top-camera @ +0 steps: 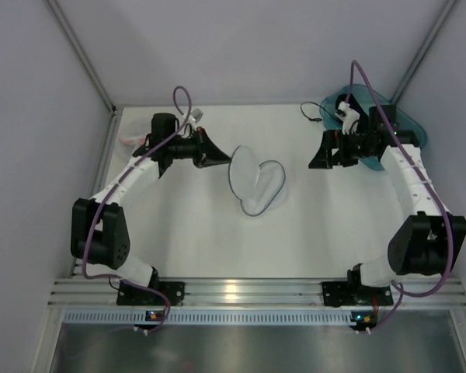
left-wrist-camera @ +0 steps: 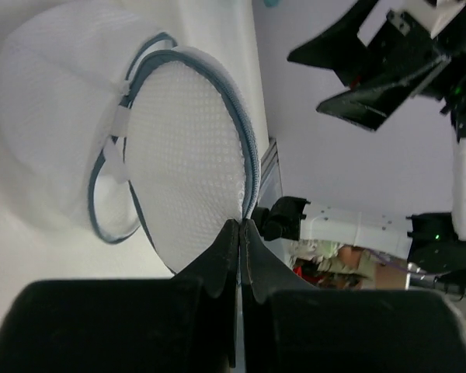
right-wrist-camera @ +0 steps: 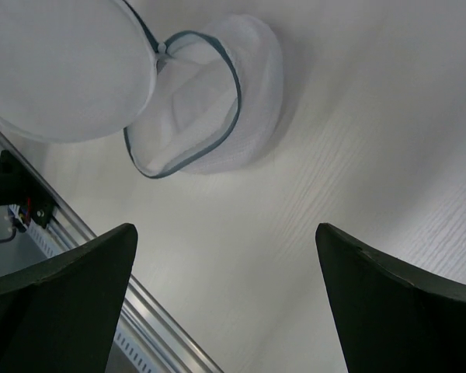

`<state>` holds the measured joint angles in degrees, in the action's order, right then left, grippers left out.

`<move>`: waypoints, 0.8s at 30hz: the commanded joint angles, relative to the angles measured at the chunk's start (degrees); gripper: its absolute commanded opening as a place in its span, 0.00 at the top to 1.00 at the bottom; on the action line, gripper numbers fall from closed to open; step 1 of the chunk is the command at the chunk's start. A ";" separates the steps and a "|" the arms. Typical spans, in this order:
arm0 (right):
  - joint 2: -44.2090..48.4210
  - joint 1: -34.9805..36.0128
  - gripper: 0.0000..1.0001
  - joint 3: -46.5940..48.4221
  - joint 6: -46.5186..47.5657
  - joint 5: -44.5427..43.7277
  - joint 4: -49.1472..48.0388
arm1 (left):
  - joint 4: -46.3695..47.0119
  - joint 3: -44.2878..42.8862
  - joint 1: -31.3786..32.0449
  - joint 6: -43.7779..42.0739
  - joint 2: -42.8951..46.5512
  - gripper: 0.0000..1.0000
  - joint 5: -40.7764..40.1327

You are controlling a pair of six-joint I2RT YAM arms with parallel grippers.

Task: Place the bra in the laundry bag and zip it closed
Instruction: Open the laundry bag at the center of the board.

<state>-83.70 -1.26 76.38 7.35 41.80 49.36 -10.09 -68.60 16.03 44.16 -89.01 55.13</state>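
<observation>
The laundry bag [top-camera: 258, 186] lies open in the middle of the table, a white mesh shell with a thin grey zip rim. My left gripper [top-camera: 223, 160] is shut on the rim of its upper half [left-wrist-camera: 188, 148] and holds that half tilted up, while the lower half [left-wrist-camera: 50, 116] rests on the table. The black fingertips [left-wrist-camera: 231, 237] pinch the grey zip edge. To the right of the bag, my right gripper [top-camera: 318, 155] hangs wide open over bare table with nothing between its fingers [right-wrist-camera: 70, 287]. In the right wrist view the bag [right-wrist-camera: 210, 101] shows open. The bra is partly in view in the teal bin.
A teal plastic bin [top-camera: 400, 124] stands at the back right, just behind my right wrist. A thin black strand [top-camera: 311, 114] lies beside it; it is the bra's strap, hanging out over the edge. Something pinkish [top-camera: 129, 141] lies at the left wall. The metal rail [top-camera: 241, 291] runs along the near edge.
</observation>
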 commanded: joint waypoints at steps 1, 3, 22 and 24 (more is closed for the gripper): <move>-0.76 -0.50 0.01 1.32 1.17 1.88 -0.94 | 13.86 5.22 -5.91 8.93 -0.72 1.00 6.03; -1.55 -0.50 0.01 1.40 1.08 2.23 -1.02 | 16.14 7.41 -8.90 8.58 -2.83 1.00 7.00; -4.54 0.46 0.05 1.93 -1.64 3.11 -4.88 | -1.06 1.55 -20.69 -15.05 -2.06 0.59 -2.91; -4.81 0.47 0.06 2.28 -3.04 2.59 -7.16 | -5.00 -0.39 -20.60 -20.92 -0.12 0.57 -10.17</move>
<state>-88.25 -1.13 76.40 6.17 43.81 47.86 -9.06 -64.69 -5.02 34.68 -95.33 52.56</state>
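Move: The left gripper holds the rim of the laundry bag's raised lid about 24 cm above the table; the lid's middle is about 5 cm to its right, 1 cm back and 9 below. The bag body stands roughly 13 cm to the gripper's right, level with it fore and aft, 21 cm down, and a pink bag lies about 35 cm to its left and 19 ahead. From the right hand the lid is some 26 cm left, 1 back and 5 below. Still pinching the lid's rim, the left hand swings it open away from the bag body, going left and down about 8 cm each and some 4 cm forward. Then the fingers part to nearly half open and let go of the rim, and the hand carries on left another 6 cm and a little forward, having turned some 20 degrees counter-clockwise. ##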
